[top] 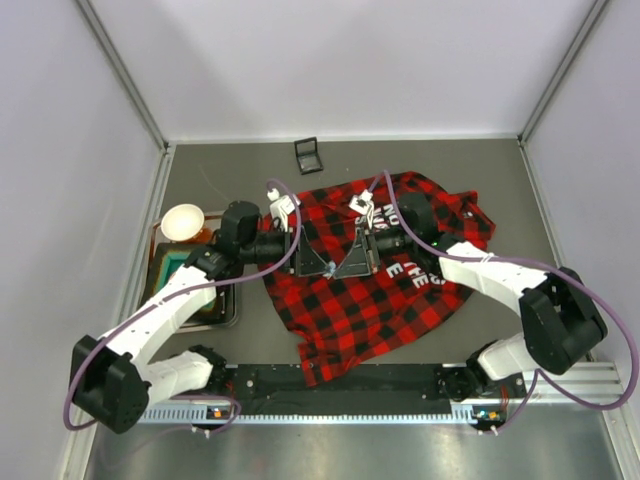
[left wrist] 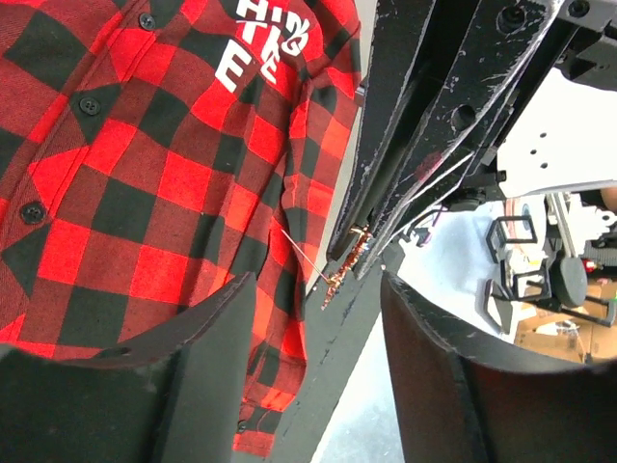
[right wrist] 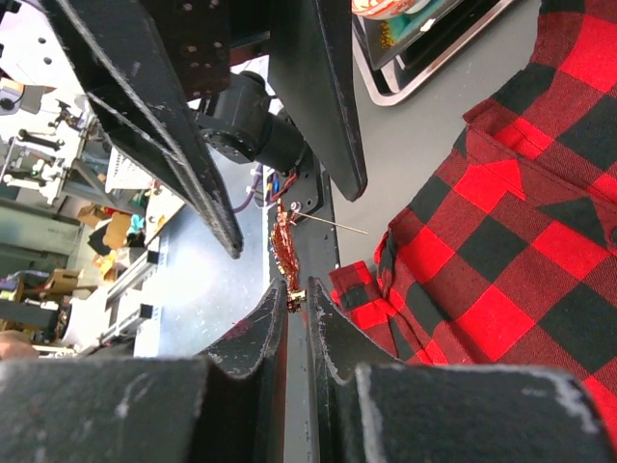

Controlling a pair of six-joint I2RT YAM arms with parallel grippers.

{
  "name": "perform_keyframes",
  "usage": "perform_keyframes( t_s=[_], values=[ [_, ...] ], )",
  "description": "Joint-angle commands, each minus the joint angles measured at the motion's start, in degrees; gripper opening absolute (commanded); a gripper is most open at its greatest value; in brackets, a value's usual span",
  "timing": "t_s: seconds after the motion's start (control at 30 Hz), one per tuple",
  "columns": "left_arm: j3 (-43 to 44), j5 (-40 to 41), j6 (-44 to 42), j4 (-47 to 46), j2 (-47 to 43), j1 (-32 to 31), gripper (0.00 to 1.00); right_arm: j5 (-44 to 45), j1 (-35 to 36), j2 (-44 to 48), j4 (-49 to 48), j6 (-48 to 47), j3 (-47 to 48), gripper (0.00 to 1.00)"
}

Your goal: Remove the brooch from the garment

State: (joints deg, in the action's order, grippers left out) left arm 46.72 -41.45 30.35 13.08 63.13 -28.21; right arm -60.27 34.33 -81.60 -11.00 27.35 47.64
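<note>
The garment (top: 370, 300), a red-and-black plaid shirt with white lettering, lies spread on the table in front of both arms. My right gripper (right wrist: 297, 289) is shut on the brooch (right wrist: 285, 253), a tiny sparkly piece that looks coppery here. Its thin pin needle (right wrist: 333, 227) sticks out bare, apart from the cloth (right wrist: 521, 241). In the top view the brooch (top: 328, 270) glints where the two grippers meet above the shirt. My left gripper (left wrist: 318, 285) stands open, facing the right one, with the brooch (left wrist: 339, 270) just beyond its fingertips and the shirt (left wrist: 145, 193) below.
A small black square box (top: 308, 155) sits near the back wall. At the left stands a dark tray (top: 175, 290) with a pale bowl (top: 182, 222) by it. White enclosure walls close in the table on three sides.
</note>
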Motion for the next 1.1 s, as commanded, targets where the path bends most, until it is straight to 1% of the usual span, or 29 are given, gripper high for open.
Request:
perform_keyframes(
  t_s=[0.0,0.07,0.17,0.2,0.27,0.3,0.4,0.47,0.57,0.63,0.7,0.73,1.07],
  values=[
    [-0.3,-4.4,0.0,-4.6,1.1,0.2,0.56,-2.7,0.0,-0.9,-4.4,0.2,1.7,0.0],
    [-0.7,-5.6,0.5,-6.2,1.3,0.3,0.51,-2.8,0.0,-1.2,-4.5,0.4,1.8,0.0],
    [-1.5,-6.8,1.5,-8.3,1.4,0.3,0.47,-2.7,0.1,-1.5,-5.2,0.9,1.6,0.0],
    [-1.8,-7.2,1.7,-8.8,1.5,0.3,0.43,-2.7,0.1,-1.6,-5.6,1.1,1.5,0.0],
    [-2.0,-8.5,2.6,-9.6,2.1,0.2,0.41,-2.8,0.0,-1.6,-6.6,2.1,1.3,0.0],
    [-2.1,-8.7,2.9,-10.5,2.3,0.3,0.36,-2.7,0.1,-1.7,-7.4,2.3,1.1,0.0],
    [-2.2,-9.3,3.1,-11.1,2.8,0.2,0.29,-2.6,0.1,-1.8,-7.2,2.5,1.0,0.0],
    [-2.2,-9.1,3.0,-11.2,2.6,0.3,0.2,-2.4,0.0,-1.7,-6.7,2.3,0.8,0.0],
    [-2.4,-8.9,3.0,-11.9,2.3,0.3,0.1,-2.2,0.0,-1.8,-6.7,2.5,0.7,0.0],
    [-2.3,-9.1,3.0,-11.9,2.4,0.2,0.08,-2.2,0.2,-2.0,-7.1,3.2,0.6,0.0],
    [-2.2,-9.3,3.1,-12.0,2.7,0.2,0.02,-2.3,0.4,-2.1,-7.6,3.5,0.7,0.0],
    [-2.2,-9.4,3.0,-12.0,2.8,0.3,0.0,-2.2,0.5,-2.2,-7.7,3.7,0.6,0.0],
    [-1.5,-9.4,1.3,-10.5,3.0,0.2,0.0,-2.4,0.7,-3.5,-9.7,5.2,0.0,0.0]
  ],
)
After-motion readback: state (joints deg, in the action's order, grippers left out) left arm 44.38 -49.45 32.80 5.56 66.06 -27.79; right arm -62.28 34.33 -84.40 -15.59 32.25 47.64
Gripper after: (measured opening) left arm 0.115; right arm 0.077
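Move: The brooch is already clamped in the right gripper's tips, sticking out so its middle lies about 2 cm to that hand's left, at its height. From the open left hand, the brooch lies some 2 cm to the right and 1 cm back, roughly level with the fingertips. The garment's middle lies some 12 cm right of the left hand, 1 cm ahead and about 18 cm below; the tray is about 31 cm to its left, straight across and equally low. The left fingers, well open at first, shut on the free end of the brooch and pinch it, facing the right gripper, which keeps its own grip on the other end and stays practically in place. To get there the left hand eases only about 1 cm to the right and nearly as much back, turning some 5 degrees clockwise as it closes, then holds still. ##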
